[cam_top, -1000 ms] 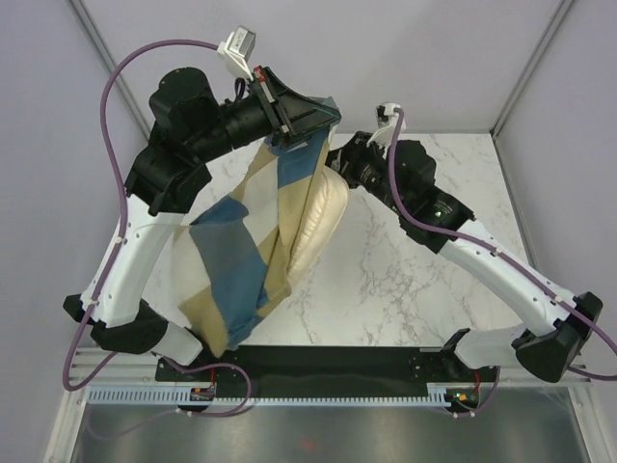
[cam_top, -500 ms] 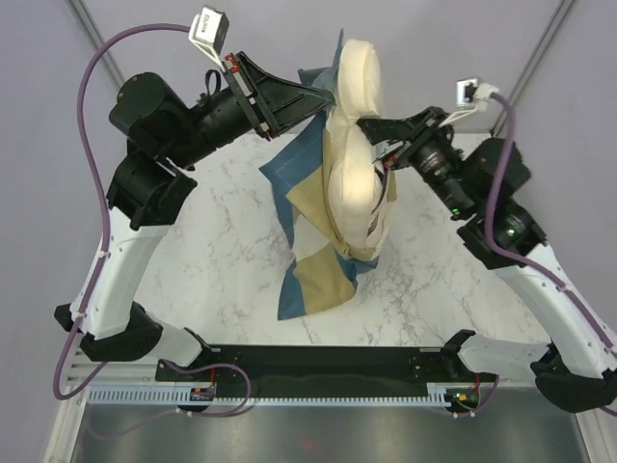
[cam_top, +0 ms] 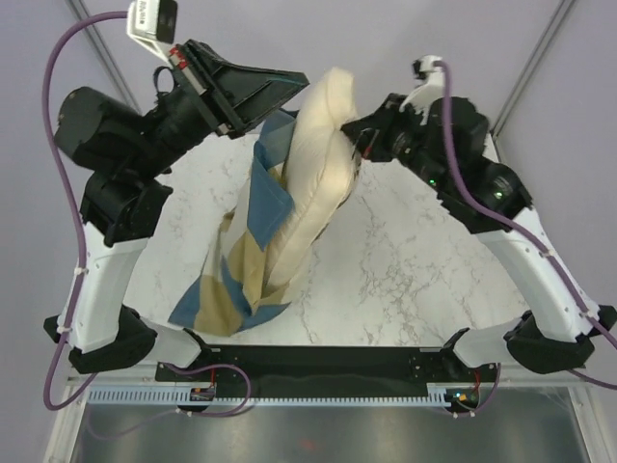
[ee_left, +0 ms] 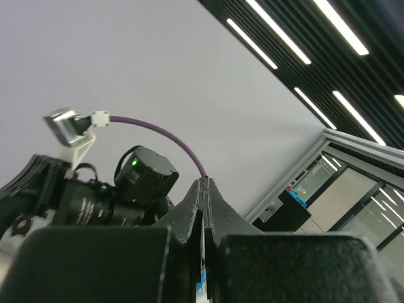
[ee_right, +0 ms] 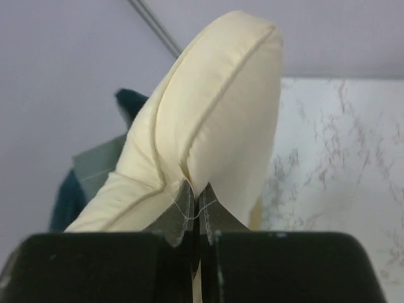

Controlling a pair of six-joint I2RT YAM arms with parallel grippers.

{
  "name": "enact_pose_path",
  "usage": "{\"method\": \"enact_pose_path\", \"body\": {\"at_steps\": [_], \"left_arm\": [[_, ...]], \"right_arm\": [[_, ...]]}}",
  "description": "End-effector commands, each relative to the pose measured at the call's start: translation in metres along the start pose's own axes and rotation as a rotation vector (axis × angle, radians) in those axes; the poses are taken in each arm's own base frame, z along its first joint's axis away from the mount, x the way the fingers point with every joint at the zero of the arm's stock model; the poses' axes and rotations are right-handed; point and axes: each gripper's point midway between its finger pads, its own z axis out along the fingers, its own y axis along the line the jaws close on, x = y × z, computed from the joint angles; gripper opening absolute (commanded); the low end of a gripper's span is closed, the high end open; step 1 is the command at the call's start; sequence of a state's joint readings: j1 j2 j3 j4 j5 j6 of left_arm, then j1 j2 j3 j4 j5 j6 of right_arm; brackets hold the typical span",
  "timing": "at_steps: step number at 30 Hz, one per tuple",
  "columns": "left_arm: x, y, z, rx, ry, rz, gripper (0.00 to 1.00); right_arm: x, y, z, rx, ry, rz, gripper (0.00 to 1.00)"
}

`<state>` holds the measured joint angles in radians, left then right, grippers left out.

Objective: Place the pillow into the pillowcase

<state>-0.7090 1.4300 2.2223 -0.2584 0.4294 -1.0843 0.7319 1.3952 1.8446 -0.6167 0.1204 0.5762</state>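
Note:
The cream pillow [cam_top: 316, 164] hangs slanting above the table, and my right gripper [cam_top: 355, 131] is shut on its edge seam near the top. In the right wrist view the pillow [ee_right: 221, 101] bulges over the shut right gripper [ee_right: 196, 192]. The blue, tan and cream checked pillowcase [cam_top: 231, 280] drapes along the pillow's left side and lower end, down to the table. My left gripper [cam_top: 299, 79] is shut but empty, above the pillowcase's top edge. In the left wrist view only a blue sliver of the pillowcase [ee_left: 202, 281] shows beyond the shut left gripper [ee_left: 205, 184].
The white marble table [cam_top: 424, 280] lies under both arms. The black base rail [cam_top: 328, 362] runs along the near edge. Grey walls close in the back and sides. A purple cable [cam_top: 82, 34] loops over the left arm.
Both arms have lifted and swung. The pillow, bent double half a second ago, now hangs straighter. The pillowcase's lower end has swung left towards the front edge.

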Motion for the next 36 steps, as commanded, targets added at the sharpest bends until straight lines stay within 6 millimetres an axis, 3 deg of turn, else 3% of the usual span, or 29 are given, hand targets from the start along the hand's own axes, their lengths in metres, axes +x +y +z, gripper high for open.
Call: {"method": "enact_pose_path", "body": {"at_steps": [1,3,4,6,7,9,10,12,13,14,15,17,18,19,20,21,23,24,26,27,30,33,36], "left_arm": [[-0.009,-0.046,-0.016,0.122,-0.024,0.025,0.02],[-0.006,-0.041,-0.021,0.098,-0.025,0.045,0.02],[-0.004,-0.036,-0.024,0.076,-0.024,0.051,0.02],[-0.002,-0.021,-0.032,0.006,-0.048,0.094,0.02],[-0.001,-0.012,-0.035,-0.029,-0.053,0.109,0.02],[0.008,0.03,-0.041,-0.17,-0.046,0.147,0.03],[0.009,0.033,-0.051,-0.201,-0.055,0.174,0.15],[0.021,0.082,-0.065,-0.351,-0.041,0.242,0.39],[0.014,0.091,-0.08,-0.41,-0.08,0.311,0.6],[0.016,0.105,-0.089,-0.464,-0.092,0.335,0.69],[0.031,0.143,-0.1,-0.557,-0.062,0.344,0.76],[0.033,0.178,-0.124,-0.691,-0.085,0.401,0.86],[0.053,0.216,-0.136,-0.774,-0.036,0.402,0.88],[0.061,0.234,-0.143,-0.818,-0.019,0.408,0.93],[0.067,0.255,-0.152,-0.878,-0.008,0.421,0.94],[0.088,0.287,-0.164,-0.935,0.035,0.414,0.95],[0.104,0.322,-0.182,-1.026,0.052,0.401,0.96],[0.127,0.351,-0.197,-1.081,0.099,0.386,0.96],[0.14,0.372,-0.208,-1.125,0.094,0.354,0.96],[0.157,0.391,-0.223,-1.175,0.13,0.33,0.96],[0.194,0.421,-0.249,-1.254,0.183,0.231,0.96],[0.226,0.437,-0.271,-1.299,0.222,0.123,1.0],[0.251,0.447,-0.277,-1.273,0.227,0.025,1.0]], "right_arm": [[-0.097,0.016,-0.071,-0.033,-0.283,-0.013,0.0],[-0.08,0.015,-0.064,-0.056,-0.241,-0.011,0.0],[-0.053,0.004,-0.048,-0.04,-0.171,-0.013,0.0],[-0.043,-0.002,-0.047,-0.044,-0.18,0.001,0.0],[-0.022,-0.017,-0.037,-0.009,-0.147,-0.002,0.0],[-0.024,-0.025,-0.042,0.015,-0.18,-0.008,0.0],[-0.02,-0.029,-0.041,0.028,-0.174,-0.015,0.0],[-0.017,-0.036,-0.044,0.046,-0.173,-0.031,0.0],[-0.015,-0.038,-0.046,0.052,-0.167,-0.036,0.0],[-0.013,-0.039,-0.047,0.054,-0.164,-0.038,0.0],[-0.013,-0.041,-0.05,0.058,-0.167,-0.041,0.0],[-0.008,-0.048,-0.051,0.078,-0.16,-0.048,0.0],[-0.007,-0.052,-0.054,0.092,-0.165,-0.051,0.0],[-0.008,-0.054,-0.056,0.099,-0.17,-0.056,0.0],[-0.008,-0.055,-0.057,0.105,-0.17,-0.06,0.0],[-0.01,-0.055,-0.058,0.105,-0.173,-0.062,0.0],[-0.011,-0.056,-0.059,0.111,-0.17,-0.072,0.0],[-0.012,-0.055,-0.059,0.11,-0.169,-0.075,0.0],[-0.01,-0.057,-0.059,0.121,-0.159,-0.086,0.0],[-0.009,-0.058,-0.058,0.123,-0.154,-0.089,0.0],[-0.007,-0.061,-0.057,0.133,-0.149,-0.097,0.0],[-0.006,-0.062,-0.057,0.137,-0.145,-0.101,0.0],[-0.005,-0.062,-0.055,0.136,-0.143,-0.1,0.0]]}}
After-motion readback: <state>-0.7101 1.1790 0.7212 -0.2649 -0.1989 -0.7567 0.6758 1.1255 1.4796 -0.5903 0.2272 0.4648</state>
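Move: The left hand is high up, shut. The pillowcase's middle hangs about 38 cm below it, some 12 cm to its left and level fore and aft; the pillow's middle is about 8 cm ahead, straight below by some 38 cm. The right hand pinches the pillow's edge: the pillow's middle lies about 7 cm left, 5 cm back and 17 cm below, while the pillowcase is roughly 19 cm left, 12 cm back and 16 cm lower. The right hand keeps its pinch on the pillow's edge, bobbing up about 6 cm as it shifts some 7 cm right, then sinking to about 6 cm below its starting height and holding there. The left hand rises slightly and back, then opens wide and sweeps down nearly 60 cm with some forward and left travel, turning to point down over the table by the pillowcase's left edge, touching nothing. ##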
